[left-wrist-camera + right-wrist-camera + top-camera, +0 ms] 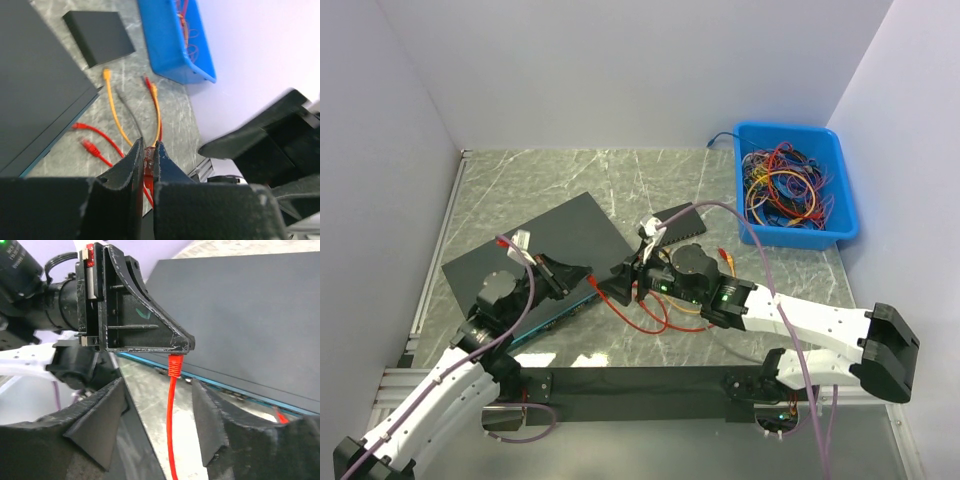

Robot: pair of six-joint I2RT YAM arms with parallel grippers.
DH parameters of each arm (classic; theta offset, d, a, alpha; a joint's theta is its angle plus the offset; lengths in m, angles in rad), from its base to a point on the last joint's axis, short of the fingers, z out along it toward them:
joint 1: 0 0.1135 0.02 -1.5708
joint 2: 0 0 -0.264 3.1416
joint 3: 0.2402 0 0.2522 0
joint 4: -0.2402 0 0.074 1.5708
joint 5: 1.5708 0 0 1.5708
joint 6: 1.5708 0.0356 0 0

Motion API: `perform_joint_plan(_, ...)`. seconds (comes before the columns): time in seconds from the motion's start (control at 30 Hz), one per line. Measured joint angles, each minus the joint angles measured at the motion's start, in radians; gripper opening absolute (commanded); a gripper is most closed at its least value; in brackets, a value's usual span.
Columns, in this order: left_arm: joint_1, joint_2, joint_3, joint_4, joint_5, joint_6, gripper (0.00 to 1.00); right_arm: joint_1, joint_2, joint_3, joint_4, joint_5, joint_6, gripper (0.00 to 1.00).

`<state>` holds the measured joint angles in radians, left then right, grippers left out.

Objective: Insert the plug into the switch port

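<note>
My left gripper (570, 276) is shut on a red plug (148, 156) at the end of a red cable (638, 318), a little off the front edge of the switch. The switch (535, 258) is a flat black box with a blue front edge (235, 390). In the right wrist view the red plug (175, 365) sticks out below the left gripper's fingers (150, 330), and its cable (171, 430) hangs down between my right gripper's fingers. My right gripper (619, 288) is open and empty, facing the left gripper. The ports are just visible in the top external view.
A small black box (678, 222) lies behind the right gripper. A blue bin (794, 185) of tangled cables stands at the back right. Loose orange (114, 107), red (92, 147) and grey cables lie on the marble table (620, 180) in front of the switch.
</note>
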<state>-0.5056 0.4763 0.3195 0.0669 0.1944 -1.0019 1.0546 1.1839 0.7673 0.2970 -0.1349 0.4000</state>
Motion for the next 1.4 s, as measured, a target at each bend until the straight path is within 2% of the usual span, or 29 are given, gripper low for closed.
perform_joint_plan(0.13,0.0,0.029,0.013,-0.037,-0.02,-0.029,0.01,0.024,0.021,0.051,-0.084,0.07,-0.035,0.59)
perform_joint_plan(0.3,0.0,0.043,0.013,-0.048,-0.032,-0.044,0.01,0.048,0.131,0.153,-0.162,0.135,-0.071,0.54)
perform_joint_plan(0.53,0.0,0.044,0.013,-0.049,-0.036,-0.059,0.0,0.057,0.226,0.185,-0.229,0.169,-0.085,0.46)
perform_joint_plan(1.1,0.0,0.054,0.013,-0.05,-0.049,-0.061,0.0,0.069,0.28,0.243,-0.257,0.183,-0.084,0.36)
perform_joint_plan(1.23,0.0,0.056,0.013,-0.05,-0.057,-0.062,0.01,0.072,0.293,0.248,-0.26,0.193,-0.084,0.3)
perform_joint_plan(1.3,0.0,0.056,0.013,-0.05,-0.059,-0.062,0.0,0.074,0.293,0.248,-0.259,0.198,-0.083,0.3)
perform_joint_plan(1.4,0.0,0.056,0.013,-0.05,-0.06,-0.062,0.01,0.076,0.292,0.248,-0.258,0.207,-0.082,0.35)
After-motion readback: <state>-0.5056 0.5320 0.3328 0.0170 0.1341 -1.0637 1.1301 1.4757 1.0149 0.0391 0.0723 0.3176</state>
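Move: The red plug, pinched in the left fingertips with its boot and cable free, lies from the right hand about 4 cm to the left, 2 cm ahead and 5 cm below. The switch's middle is some 19 cm left, 5 cm ahead and 12 cm below the right hand; the small black box is about 15 cm right, 14 cm ahead and 13 cm below. From the left hand, the plug is about 1 cm ahead and 1 cm right, level. The right hand sinks some 6 cm, reaching left and forward to the left-held plug, fingers closing partway. ##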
